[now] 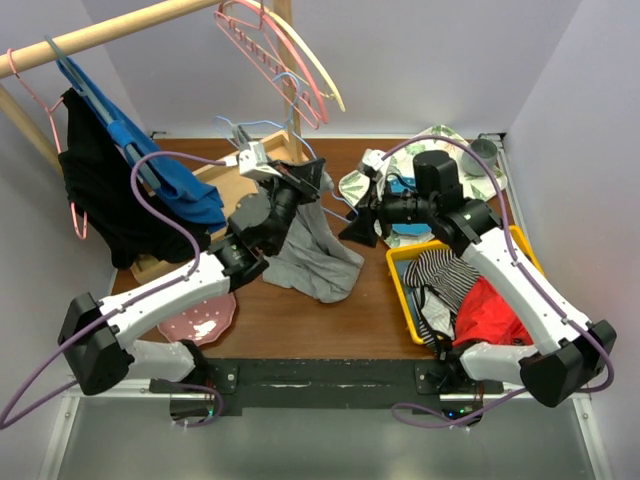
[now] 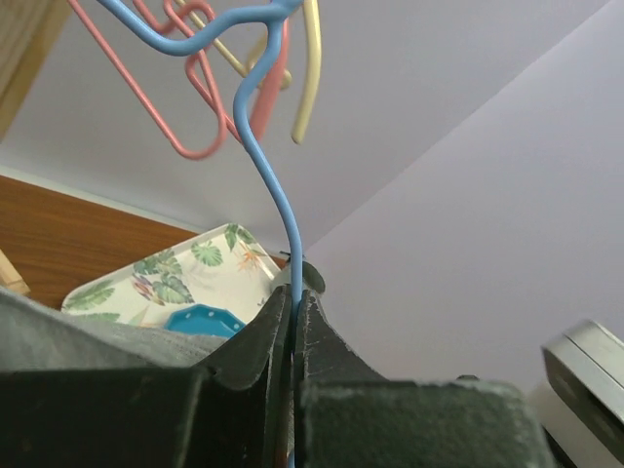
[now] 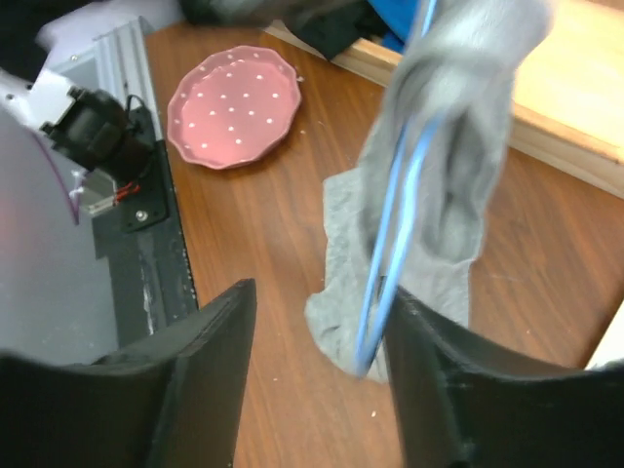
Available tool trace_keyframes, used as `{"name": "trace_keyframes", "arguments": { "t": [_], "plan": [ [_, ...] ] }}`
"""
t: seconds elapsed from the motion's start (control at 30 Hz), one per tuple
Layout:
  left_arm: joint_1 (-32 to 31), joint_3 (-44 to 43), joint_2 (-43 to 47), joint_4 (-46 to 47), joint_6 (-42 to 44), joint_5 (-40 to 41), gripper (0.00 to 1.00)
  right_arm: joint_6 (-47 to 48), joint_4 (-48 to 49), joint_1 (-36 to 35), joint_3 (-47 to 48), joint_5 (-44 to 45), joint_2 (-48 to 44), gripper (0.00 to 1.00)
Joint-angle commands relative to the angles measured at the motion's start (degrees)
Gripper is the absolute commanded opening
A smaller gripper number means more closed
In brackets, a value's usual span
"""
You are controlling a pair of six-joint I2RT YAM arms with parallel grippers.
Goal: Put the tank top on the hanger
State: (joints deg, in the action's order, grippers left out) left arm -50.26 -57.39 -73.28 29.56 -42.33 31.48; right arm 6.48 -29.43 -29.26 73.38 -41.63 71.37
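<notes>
My left gripper (image 1: 303,180) is shut on the wire of the thin pale-blue hanger (image 1: 262,123); in the left wrist view the wire (image 2: 278,175) rises out of the closed jaws (image 2: 292,294) towards its hook. The light-grey tank top (image 1: 315,255) hangs from the hanger, its lower part resting on the wooden table. My right gripper (image 1: 362,215) is open just right of the garment. In the right wrist view its jaws (image 3: 320,292) stand wide apart, the hanger's end (image 3: 385,263) and the draped tank top (image 3: 444,175) just ahead near the right finger.
A yellow bin (image 1: 398,280) at the right holds striped and red garments. A pink dotted plate (image 1: 205,320) lies front left. A leaf-patterned tray (image 1: 445,140) lies at the back. Pink and cream hangers (image 1: 275,45) and dark garments (image 1: 110,190) hang from the wooden rail.
</notes>
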Motion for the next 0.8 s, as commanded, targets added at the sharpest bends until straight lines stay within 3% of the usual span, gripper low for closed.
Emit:
{"name": "trace_keyframes", "arguments": {
  "t": [0.0,0.23,0.37,0.77],
  "plan": [
    [3.5,-5.4,4.4,-5.5,-0.8,-7.7,0.00,5.8,-4.6,-0.2,6.4,-4.5,-2.4,0.70],
    [8.6,-9.1,7.2,-11.4,0.8,-11.8,0.00,12.0,-11.7,4.6,11.9,-5.0,-4.9,0.81],
    [13.5,-11.3,8.1,-13.7,0.1,-14.3,0.00,13.9,-13.5,9.4,11.3,-8.2,-6.6,0.82],
    [31.2,-16.9,8.1,-15.1,-5.4,-21.6,0.00,15.7,-11.8,11.6,3.1,-13.2,-9.1,0.84]
  ]
}}
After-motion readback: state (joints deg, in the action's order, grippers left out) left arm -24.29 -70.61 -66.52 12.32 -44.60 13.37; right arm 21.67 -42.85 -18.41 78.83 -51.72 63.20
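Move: The left hand holds the hanger with the tank top; the bare stretch of rod lies about 20 cm ahead of it, 18 cm left and 13 cm higher. The pink hangers hang roughly 15 cm ahead, 6 cm left and 8 cm above; the blue garment is some 28 cm left, 3 cm ahead, 5 cm lower. From the right hand, that rod stretch is about 30 cm ahead, 24 cm left, 20 cm up. Left hand carries the hanger about 14 cm left, rising, towards the rod; right hand opens wider, retreating right and up. ##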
